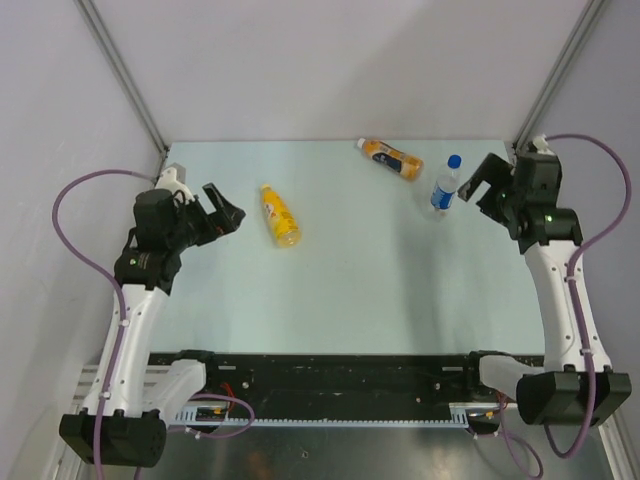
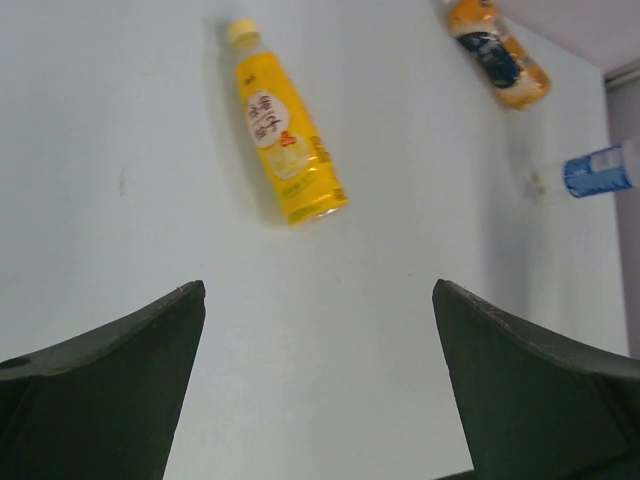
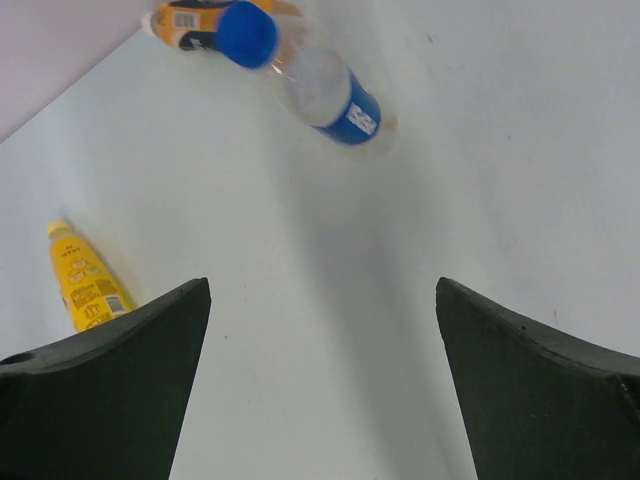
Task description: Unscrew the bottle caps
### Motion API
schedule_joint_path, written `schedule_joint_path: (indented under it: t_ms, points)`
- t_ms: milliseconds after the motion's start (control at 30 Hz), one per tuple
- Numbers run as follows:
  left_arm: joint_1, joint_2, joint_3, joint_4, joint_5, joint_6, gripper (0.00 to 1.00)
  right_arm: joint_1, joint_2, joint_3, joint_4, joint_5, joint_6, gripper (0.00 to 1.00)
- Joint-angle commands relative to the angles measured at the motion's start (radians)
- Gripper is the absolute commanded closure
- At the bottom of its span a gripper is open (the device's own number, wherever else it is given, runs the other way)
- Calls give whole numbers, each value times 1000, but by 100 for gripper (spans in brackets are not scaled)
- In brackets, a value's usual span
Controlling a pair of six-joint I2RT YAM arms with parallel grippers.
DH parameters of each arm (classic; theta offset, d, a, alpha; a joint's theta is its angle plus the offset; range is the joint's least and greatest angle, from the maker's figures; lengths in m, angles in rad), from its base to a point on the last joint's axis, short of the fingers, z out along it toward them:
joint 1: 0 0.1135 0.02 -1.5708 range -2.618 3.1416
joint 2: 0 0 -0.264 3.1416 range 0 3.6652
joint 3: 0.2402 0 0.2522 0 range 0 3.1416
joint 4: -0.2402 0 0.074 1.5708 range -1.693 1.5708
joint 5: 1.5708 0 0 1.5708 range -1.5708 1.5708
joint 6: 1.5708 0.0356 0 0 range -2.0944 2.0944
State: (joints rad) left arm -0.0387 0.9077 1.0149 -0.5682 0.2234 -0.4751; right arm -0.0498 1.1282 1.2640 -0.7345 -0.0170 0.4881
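Three bottles are on the pale table. The yellow bottle (image 1: 281, 217) lies flat with its yellow cap (image 1: 266, 187) pointing away. Farther back lies the orange bottle (image 1: 393, 158), its white cap (image 1: 361, 143) to the left. The clear bottle (image 1: 444, 190) with a blue label stands upright under its blue cap (image 1: 455, 160). My left gripper (image 1: 224, 208) hovers open left of the yellow bottle (image 2: 285, 145), empty. Just right of the clear bottle (image 3: 325, 90), my right gripper (image 1: 474, 184) is open and empty, with the blue cap (image 3: 247, 33) ahead of it.
Grey walls and metal frame posts (image 1: 125, 75) close the table at the back and sides. A black rail (image 1: 330, 375) with both arm bases runs along the near edge. Bare table surface (image 1: 350, 280) lies between the arms.
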Motion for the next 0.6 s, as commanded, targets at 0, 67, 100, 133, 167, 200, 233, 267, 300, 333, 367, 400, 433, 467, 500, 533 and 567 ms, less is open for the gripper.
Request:
schedule_joint_path:
  t_ms: [0,67,100,133,167,200,233,267,300,333,367,400,433,467,500,533,567]
  points:
    - [9,45,43,-105,-100,92,1,113,105,165,-34,186,-70,1]
    - [9,56,38,-112,-96,97,1,153,176,241,-58,241,-82,1]
    - [9,60,35,-112,-95,96,1,166,212,279,-72,266,-88,1]
    - [10,61,31,-112,-96,94,1,176,250,320,-87,286,-92,1]
    - [10,62,30,-112,-96,93,0,181,288,361,-99,301,-97,0]
    - [10,63,28,-112,-97,90,0,185,323,398,-111,313,-101,1]
    - [10,65,28,-111,-97,85,0,187,357,433,-120,320,-104,1]
    - [10,69,28,-110,-97,81,1,188,386,463,-127,321,-110,1]
    - [10,72,30,-110,-97,78,0,189,416,495,-135,319,-113,1]
    - [10,75,30,-110,-97,76,0,188,446,527,-144,316,-115,1]
    - [10,77,30,-110,-100,73,1,186,473,557,-153,311,-116,1]
    - [10,78,30,-110,-105,69,1,185,500,586,-161,306,-118,1]
    - [10,79,30,-110,-110,64,1,184,524,611,-167,302,-120,1]
    - [10,81,30,-109,-114,59,1,183,547,637,-172,300,-124,1]
    - [10,84,29,-106,-115,55,1,183,569,662,-177,297,-129,1]
    - [10,87,29,-104,-112,53,1,182,595,682,-183,298,-134,2]
    - [10,93,29,-102,-106,52,0,183,618,701,-189,299,-138,2]
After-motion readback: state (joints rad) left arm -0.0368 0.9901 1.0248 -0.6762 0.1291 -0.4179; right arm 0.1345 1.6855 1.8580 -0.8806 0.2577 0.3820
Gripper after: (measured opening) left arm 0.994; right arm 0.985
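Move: The standing blue-capped water bottle is roughly 12 cm ahead of the open right hand and 2 cm to its left; its middle is some 14 cm lower, but its cap only about 4 cm lower. The lying orange bottle is another 16 cm or so farther out than the water bottle and 12 cm to the left of it. From the left hand, the water bottle is about 58 cm to the right and 18 cm ahead. The right hand sweeps about 12 cm forward with its fingers wide open, drifting slightly left and lifting some 3 cm before it starts to sink, to come in close above and just behind the water bottle's blue cap; on the way it rolls about 15 degrees, left side down, and tips its fingers a little lower. The left hand, open too and to the left of the yellow bottle, lowers about 4 cm and eases 2 cm left while its fingers tip down some 10 degrees. ##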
